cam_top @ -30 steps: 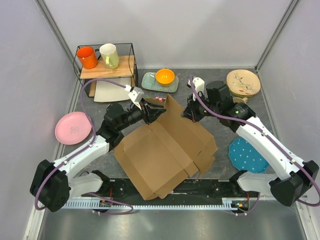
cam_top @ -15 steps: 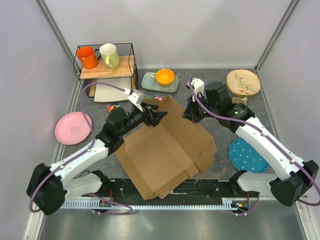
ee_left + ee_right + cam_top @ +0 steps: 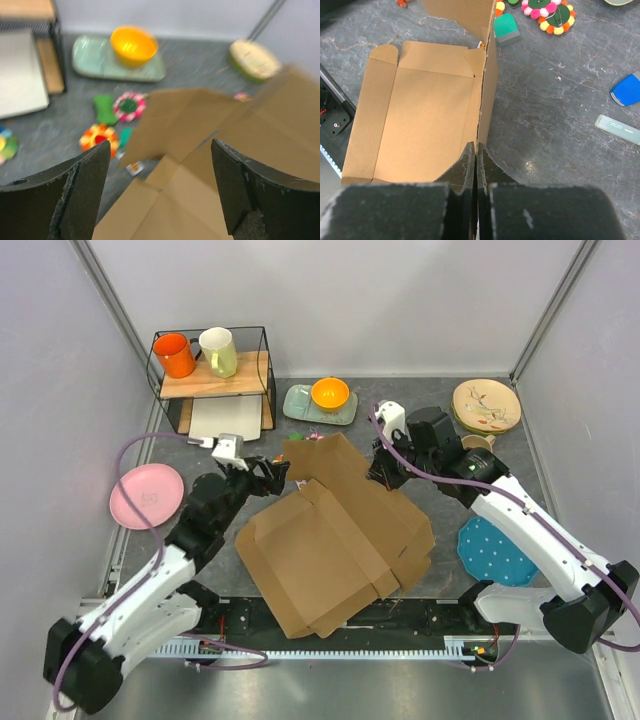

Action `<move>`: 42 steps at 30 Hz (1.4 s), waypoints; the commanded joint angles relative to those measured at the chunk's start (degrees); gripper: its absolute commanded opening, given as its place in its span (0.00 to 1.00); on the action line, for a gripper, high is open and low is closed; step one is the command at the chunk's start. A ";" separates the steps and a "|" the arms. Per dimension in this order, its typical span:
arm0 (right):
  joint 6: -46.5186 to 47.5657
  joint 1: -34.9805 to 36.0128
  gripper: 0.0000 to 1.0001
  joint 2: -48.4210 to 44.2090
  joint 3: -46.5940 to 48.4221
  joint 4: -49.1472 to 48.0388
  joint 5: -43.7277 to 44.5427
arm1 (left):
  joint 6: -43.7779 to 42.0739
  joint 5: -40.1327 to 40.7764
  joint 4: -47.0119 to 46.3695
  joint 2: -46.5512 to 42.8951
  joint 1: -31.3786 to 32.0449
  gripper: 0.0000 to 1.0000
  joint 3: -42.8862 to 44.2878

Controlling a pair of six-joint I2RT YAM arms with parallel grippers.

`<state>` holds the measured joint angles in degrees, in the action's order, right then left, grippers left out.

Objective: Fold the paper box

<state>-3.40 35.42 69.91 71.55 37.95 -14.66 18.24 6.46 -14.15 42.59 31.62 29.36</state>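
Observation:
The paper box (image 3: 330,535) is a big brown cardboard sheet lying open mid-table, its back flap (image 3: 322,458) and right wall raised. My right gripper (image 3: 384,471) is shut on the top edge of that right wall; in the right wrist view the closed fingertips (image 3: 476,148) pinch the thin cardboard edge, with the box floor (image 3: 430,115) to their left. My left gripper (image 3: 268,473) hangs open just left of the back flap, touching nothing. In the left wrist view the gripper (image 3: 160,145) has its two fingers spread wide, and the blurred box (image 3: 225,150) lies beyond them.
A wire rack (image 3: 212,375) with two mugs and a white sheet (image 3: 227,420) stands back left. A green tray with an orange bowl (image 3: 330,394) sits behind the box, small toys (image 3: 127,106) beside it. Plates: pink (image 3: 147,496), teal (image 3: 497,550), beige (image 3: 487,405).
My left gripper has let go of the back flap, opened wide and drawn back to the left. The flap stays raised. The right gripper keeps its hold.

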 commanded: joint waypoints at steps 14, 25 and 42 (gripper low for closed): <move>1.73 2.28 0.00 -2.06 2.81 2.74 3.84 | -3.30 -16.91 -14.75 32.20 -8.94 0.85 6.67; 1.73 4.13 0.00 1.63 4.56 3.88 18.31 | -1.02 -27.29 -20.39 37.57 -8.94 0.05 5.54; 8.05 11.50 0.00 2.95 -2.26 -8.76 48.37 | 9.00 -14.99 -17.40 24.13 -5.35 0.02 -3.08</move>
<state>1.06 44.40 74.50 74.74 35.05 19.11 21.21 -13.85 -29.98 70.30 24.91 28.60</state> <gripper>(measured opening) 0.013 0.032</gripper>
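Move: The left hand is open and empty. The end flap of the box's raised wall lies some 7 cm ahead of it, 5 cm right and 12 cm below. The orange flower toy is about 9 cm ahead, 3 cm left and 25 cm down; the green bone is 14 cm straight ahead, also 25 cm down. The right hand already pinches the wall's top edge; from it the flap is roughly 10 cm ahead, 13 cm left and 12 cm lower. Down about 13 cm and forward some 7 cm, the left hand dives to the raised wall's end flap, tipping its fingers down 20 degrees, then edges right, swings clockwise and shuts on the flap's edge, easing back and slightly up with it. Late on, the right hand, still pinching the wall, carries its edge about 5 cm forward and a little right, turning clockwise. ##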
